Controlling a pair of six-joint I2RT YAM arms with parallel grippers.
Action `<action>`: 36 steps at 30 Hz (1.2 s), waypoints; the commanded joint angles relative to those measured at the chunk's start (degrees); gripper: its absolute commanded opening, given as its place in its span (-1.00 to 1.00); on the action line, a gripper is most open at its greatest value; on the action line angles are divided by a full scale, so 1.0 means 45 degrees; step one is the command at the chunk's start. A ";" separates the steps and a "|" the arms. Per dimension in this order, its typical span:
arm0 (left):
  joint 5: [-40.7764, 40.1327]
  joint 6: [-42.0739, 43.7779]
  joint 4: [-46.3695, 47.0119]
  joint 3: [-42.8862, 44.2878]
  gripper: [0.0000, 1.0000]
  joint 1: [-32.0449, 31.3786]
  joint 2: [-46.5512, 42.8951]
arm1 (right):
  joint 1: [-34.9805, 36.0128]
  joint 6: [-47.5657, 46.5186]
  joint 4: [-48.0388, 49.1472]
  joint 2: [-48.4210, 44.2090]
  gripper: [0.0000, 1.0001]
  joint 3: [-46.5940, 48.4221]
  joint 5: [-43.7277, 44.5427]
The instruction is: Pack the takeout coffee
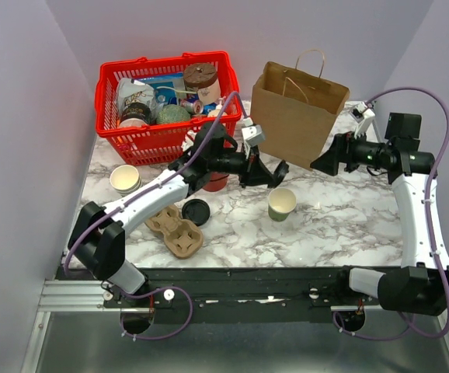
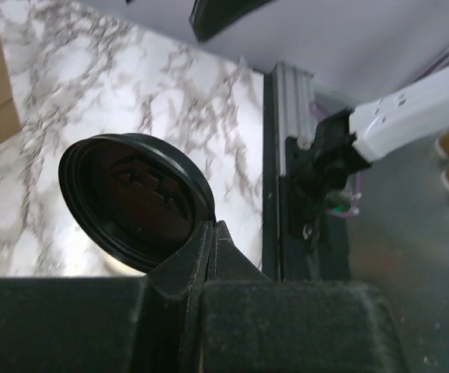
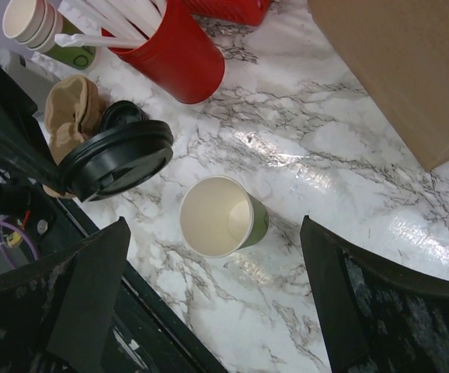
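The takeout coffee's green paper cup (image 1: 282, 204) stands upright on the marble table with no lid on it and looks empty in the right wrist view (image 3: 209, 210). My left gripper (image 1: 279, 172) hangs just up and left of the cup. It is shut (image 2: 213, 233) on the rim of a round black lid (image 2: 135, 202), which tilts above the table left of the cup (image 3: 120, 159). My right gripper (image 1: 321, 163) hovers open in front of the paper bag, looking down on the cup (image 3: 214, 225), with nothing between its fingers.
A brown paper bag (image 1: 298, 113) stands open at the back right. A red basket (image 1: 162, 101) of goods sits at the back left. A stack of lidless cups (image 1: 125, 179), a cardboard carrier (image 1: 175, 228), a loose black lid (image 1: 196, 211) and a red holder of stirrers (image 3: 166, 50) lie to the left.
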 commanded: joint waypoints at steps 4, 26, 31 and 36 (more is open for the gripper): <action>-0.0749 -0.6385 0.8116 -0.0994 -1.00 -0.0396 0.1791 | -0.0553 0.0561 -0.0148 -0.0101 0.99 -0.0734 -0.0524; -0.1726 -0.9104 1.2572 -0.3435 -1.00 -0.1002 0.3454 | -0.0905 -0.0726 -0.0089 0.1833 1.00 -0.1632 -0.1540; -0.1862 -0.9241 1.2594 -0.3651 -1.00 -0.1002 0.3572 | -0.0886 -0.1761 -0.0108 0.1950 0.99 -0.1906 -0.2067; -0.2058 -0.9358 1.2516 -0.3729 -1.00 -0.1002 0.3826 | -0.0672 -0.2989 -0.0089 0.2047 1.00 -0.2296 -0.2244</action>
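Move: The black lid is already pinched in the left hand, and the paper cup it is meant for stands about 2 cm back, 4 cm right and 14 cm below that hand. The red straw cup is 7 cm ahead, 15 cm left of it, a spare lid on the table 19 cm left and 1 cm back; both are low. From the open right hand the paper cup is 8 cm back, 9 cm left, 14 cm down. The black lid, still pinched at its edge, is carried about 5 cm to the right, rising barely at first, then lowered some 6 cm net towards the paper cup's mouth as the left wrist rolls roughly 25 degrees, its top going forward. The right hand, fingers staying wide open, sinks about 8 cm towards the cup and tips its fingers down a little. ##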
